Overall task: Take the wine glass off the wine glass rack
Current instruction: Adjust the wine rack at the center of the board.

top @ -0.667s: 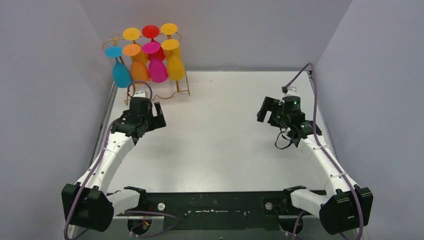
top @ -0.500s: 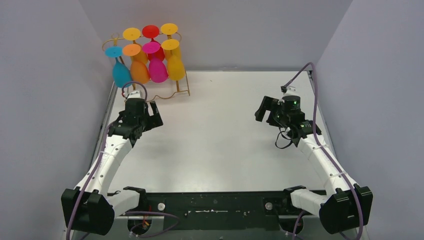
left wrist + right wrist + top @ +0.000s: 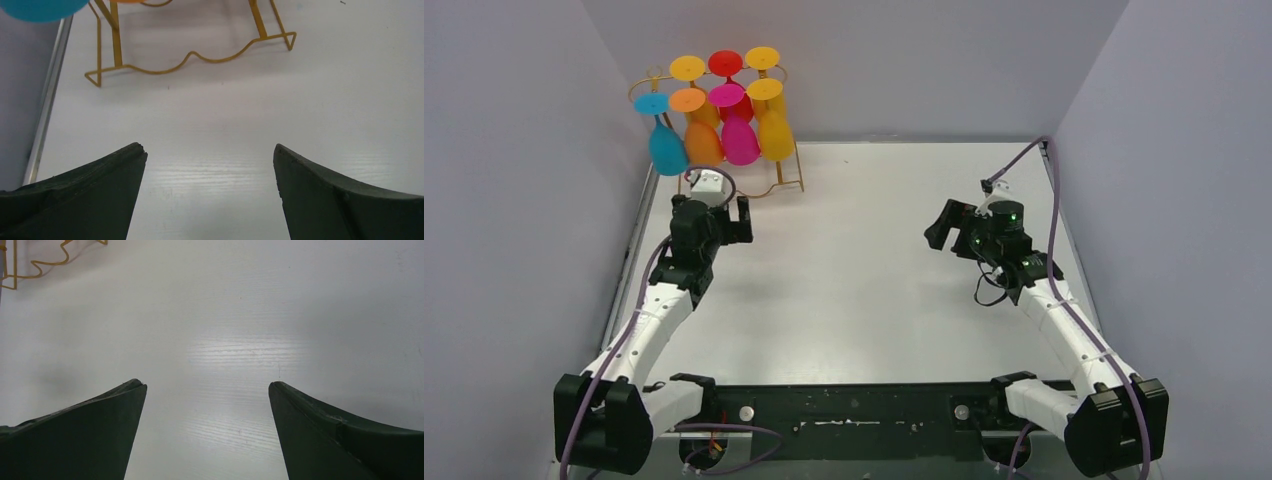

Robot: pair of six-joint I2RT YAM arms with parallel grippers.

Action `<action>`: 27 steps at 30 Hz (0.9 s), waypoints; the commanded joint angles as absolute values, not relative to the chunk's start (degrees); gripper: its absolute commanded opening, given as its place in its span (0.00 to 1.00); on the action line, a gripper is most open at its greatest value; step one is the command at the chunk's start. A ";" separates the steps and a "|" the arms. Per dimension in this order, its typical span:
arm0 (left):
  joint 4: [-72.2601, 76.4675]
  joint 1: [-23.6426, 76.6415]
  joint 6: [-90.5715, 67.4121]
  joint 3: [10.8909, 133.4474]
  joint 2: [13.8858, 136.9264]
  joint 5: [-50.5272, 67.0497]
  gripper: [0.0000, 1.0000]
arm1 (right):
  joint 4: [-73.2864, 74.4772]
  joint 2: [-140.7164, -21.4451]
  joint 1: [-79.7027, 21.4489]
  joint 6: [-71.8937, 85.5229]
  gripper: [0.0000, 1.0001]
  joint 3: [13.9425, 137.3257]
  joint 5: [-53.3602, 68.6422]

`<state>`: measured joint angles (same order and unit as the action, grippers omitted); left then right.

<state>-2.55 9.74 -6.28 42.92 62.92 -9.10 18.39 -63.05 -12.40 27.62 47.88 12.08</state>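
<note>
The gold wire wine glass rack (image 3: 798, 168) stands at the table's far left corner. Several coloured wine glasses hang upside down on it, among them a blue glass (image 3: 667, 150), an orange glass (image 3: 703, 144), a magenta glass (image 3: 740, 140) and a yellow glass (image 3: 775, 135). My left gripper (image 3: 711, 207) is open just in front of the rack's base, facing it and touching nothing. The left wrist view shows the wavy base wire (image 3: 190, 55) and the blue glass's bowl (image 3: 42, 7) beyond the empty left gripper (image 3: 210, 150). My right gripper (image 3: 952, 222) is open and empty over the right side of the table.
Grey walls close in the white table (image 3: 854, 280) on the left, back and right. The rack sits close to the left wall and the table's metal edge strip (image 3: 47, 105). In the right wrist view a corner of the rack's base (image 3: 35, 262) shows far beyond the right gripper (image 3: 207, 385).
My left gripper has moved forward toward the rack and turned to face it squarely. My right gripper has shifted slightly left. Both stay open.
</note>
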 commanded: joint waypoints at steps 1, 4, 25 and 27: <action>16.41 9.50 8.51 42.55 65.83 -4.56 0.97 | 13.69 -59.77 -12.40 27.24 1.00 46.94 11.73; 16.35 9.03 16.06 45.14 71.86 1.13 0.97 | 14.50 -58.97 -12.34 26.68 1.00 47.31 11.27; 31.42 -4.31 24.70 52.25 102.11 26.58 0.97 | 21.89 -49.39 -11.97 24.71 1.00 48.06 9.37; 33.18 -4.25 24.42 53.62 105.34 28.37 0.97 | 22.05 -49.48 -12.00 25.23 1.00 48.24 9.57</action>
<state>26.46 -3.40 24.08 49.17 101.69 19.84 21.32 -49.54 -12.34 25.71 46.78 10.76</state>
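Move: The wine rack's middle lies about 22 cm ahead of the left hand, roughly straight ahead and some 3 cm lower; its front base bar is about 15 cm ahead, level sideways, and 18 cm down. The blue glass hangs 15 cm ahead, 11 cm left and 6 cm higher, and the orange glass 15 cm ahead, 3 cm left, equally high. From the right hand, the rack's middle is some 43 cm left and 27 cm ahead. Open left hand reaches about 11 cm forward and down towards the rack's base, turning clockwise; right hand rises. ##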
